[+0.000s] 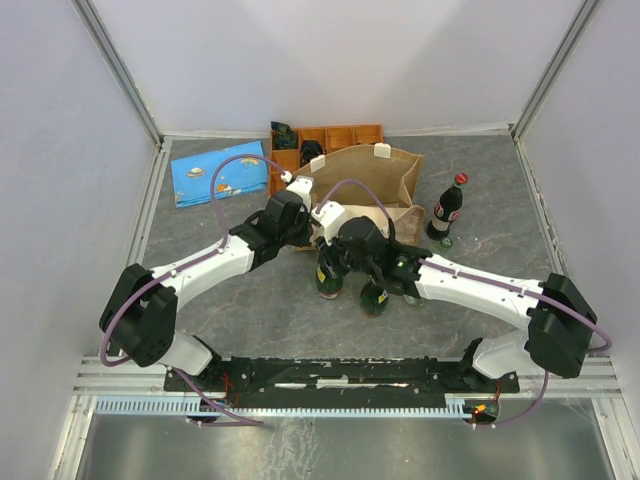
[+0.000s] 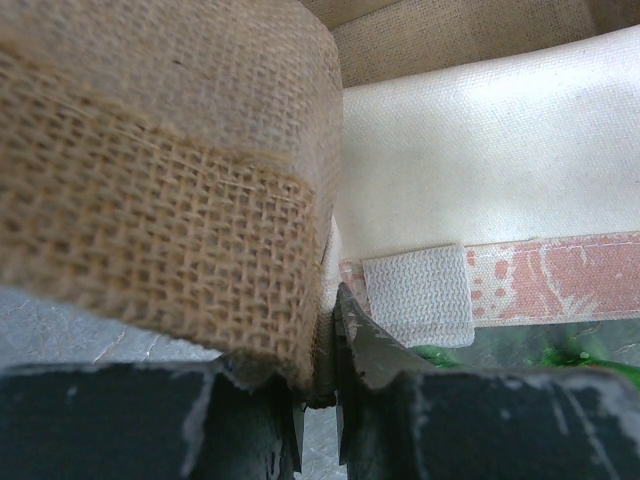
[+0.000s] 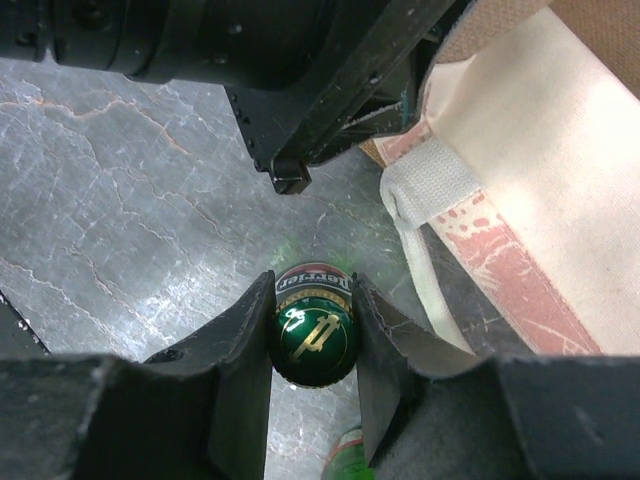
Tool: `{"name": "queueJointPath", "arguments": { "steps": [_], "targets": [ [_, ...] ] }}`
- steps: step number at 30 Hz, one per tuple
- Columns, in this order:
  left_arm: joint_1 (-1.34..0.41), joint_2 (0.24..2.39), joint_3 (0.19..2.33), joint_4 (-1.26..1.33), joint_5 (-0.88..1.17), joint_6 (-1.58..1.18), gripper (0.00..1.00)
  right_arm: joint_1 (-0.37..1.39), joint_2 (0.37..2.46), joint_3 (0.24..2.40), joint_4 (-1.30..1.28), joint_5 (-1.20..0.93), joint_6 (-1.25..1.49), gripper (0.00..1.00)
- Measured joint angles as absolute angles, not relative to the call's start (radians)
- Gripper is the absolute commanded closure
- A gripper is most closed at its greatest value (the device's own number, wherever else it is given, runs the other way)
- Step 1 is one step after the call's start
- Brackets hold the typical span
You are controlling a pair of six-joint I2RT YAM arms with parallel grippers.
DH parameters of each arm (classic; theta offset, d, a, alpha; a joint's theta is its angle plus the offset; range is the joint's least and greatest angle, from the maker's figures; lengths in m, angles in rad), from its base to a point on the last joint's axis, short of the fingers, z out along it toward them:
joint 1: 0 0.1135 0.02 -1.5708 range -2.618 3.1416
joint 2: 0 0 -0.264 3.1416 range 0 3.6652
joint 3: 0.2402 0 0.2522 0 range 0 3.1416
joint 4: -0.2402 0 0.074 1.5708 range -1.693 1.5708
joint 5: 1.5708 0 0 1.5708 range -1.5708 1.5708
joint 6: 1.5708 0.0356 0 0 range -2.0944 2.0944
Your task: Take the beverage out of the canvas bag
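Note:
The tan canvas bag (image 1: 375, 180) stands open at the back centre, with cream lining and a pinkish print (image 3: 500, 265). My left gripper (image 1: 303, 203) is shut on the bag's burlap rim (image 2: 200, 230) at its near left corner, with the weave pinched between the fingertips (image 2: 318, 365). A green Perrier bottle (image 1: 328, 281) stands upright outside the bag, just in front of it. My right gripper (image 3: 312, 330) is shut on its neck below the green cap (image 3: 312, 338). The bag's inside is hidden.
A second green bottle (image 1: 375, 297) stands right beside my right wrist. A cola bottle with a red cap (image 1: 447, 208) stands to the right of the bag. An orange compartment tray (image 1: 330, 140) is behind the bag, and a blue pouch (image 1: 220, 178) lies at the back left.

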State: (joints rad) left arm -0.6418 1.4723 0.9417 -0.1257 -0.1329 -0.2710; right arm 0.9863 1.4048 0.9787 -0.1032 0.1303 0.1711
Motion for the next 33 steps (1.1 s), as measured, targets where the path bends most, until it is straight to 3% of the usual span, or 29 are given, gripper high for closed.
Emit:
{"name": "queueJointPath", "arguments": {
  "steps": [2, 3, 6, 15, 24, 33],
  "targets": [
    [-0.642, 1.472, 0.942, -0.126, -0.133, -0.271, 0.76, 0.986, 1.405, 0.989, -0.130, 0.139, 0.179, 0.51],
    [-0.642, 1.472, 0.942, -0.126, -0.133, -0.271, 0.75, 0.986, 1.405, 0.994, -0.142, 0.141, 0.182, 0.38],
    [-0.642, 1.472, 0.942, -0.126, -0.133, -0.271, 0.73, 0.986, 1.404, 1.008, -0.156, 0.144, 0.196, 0.20],
    [-0.642, 1.468, 0.941, -0.128, -0.133, -0.271, 0.56, 0.986, 1.402, 1.047, -0.164, 0.163, 0.196, 0.15],
    [-0.641, 1.374, 0.936, -0.133, -0.155, -0.233, 0.01, 0.986, 1.364, 1.151, -0.229, 0.259, 0.130, 0.06],
    [-0.641, 1.252, 0.940, -0.134, -0.154, -0.225, 0.01, 0.908, 1.205, 1.244, -0.253, 0.429, 0.057, 0.04]
  ]
}}
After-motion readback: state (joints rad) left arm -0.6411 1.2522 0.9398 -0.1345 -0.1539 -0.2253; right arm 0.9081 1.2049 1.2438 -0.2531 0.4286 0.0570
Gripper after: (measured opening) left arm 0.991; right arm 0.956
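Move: The right gripper still has the upright green bottle by its cap, its middle some 9 cm straight below. The other green bottle is roughly 10 cm to the right and 3 cm back, two clear bottles about 16–20 cm right, and the canvas bag's middle around 18 cm ahead, 6 cm right. The left gripper still pinches the bag's left rim; the green bottle is about 7 cm behind that hand and 5 cm right. Open the right gripper wide to let go of the green bottle's cap, ease straight up, then climb faster to about 17 cm, swinging right and a little forward while the wrist tips up and turns some 20 degrees clockwise. Meanwhile spread the left fingers to release the bag's rim, then lift that hand clear about 8 cm, tipping it up slightly. ##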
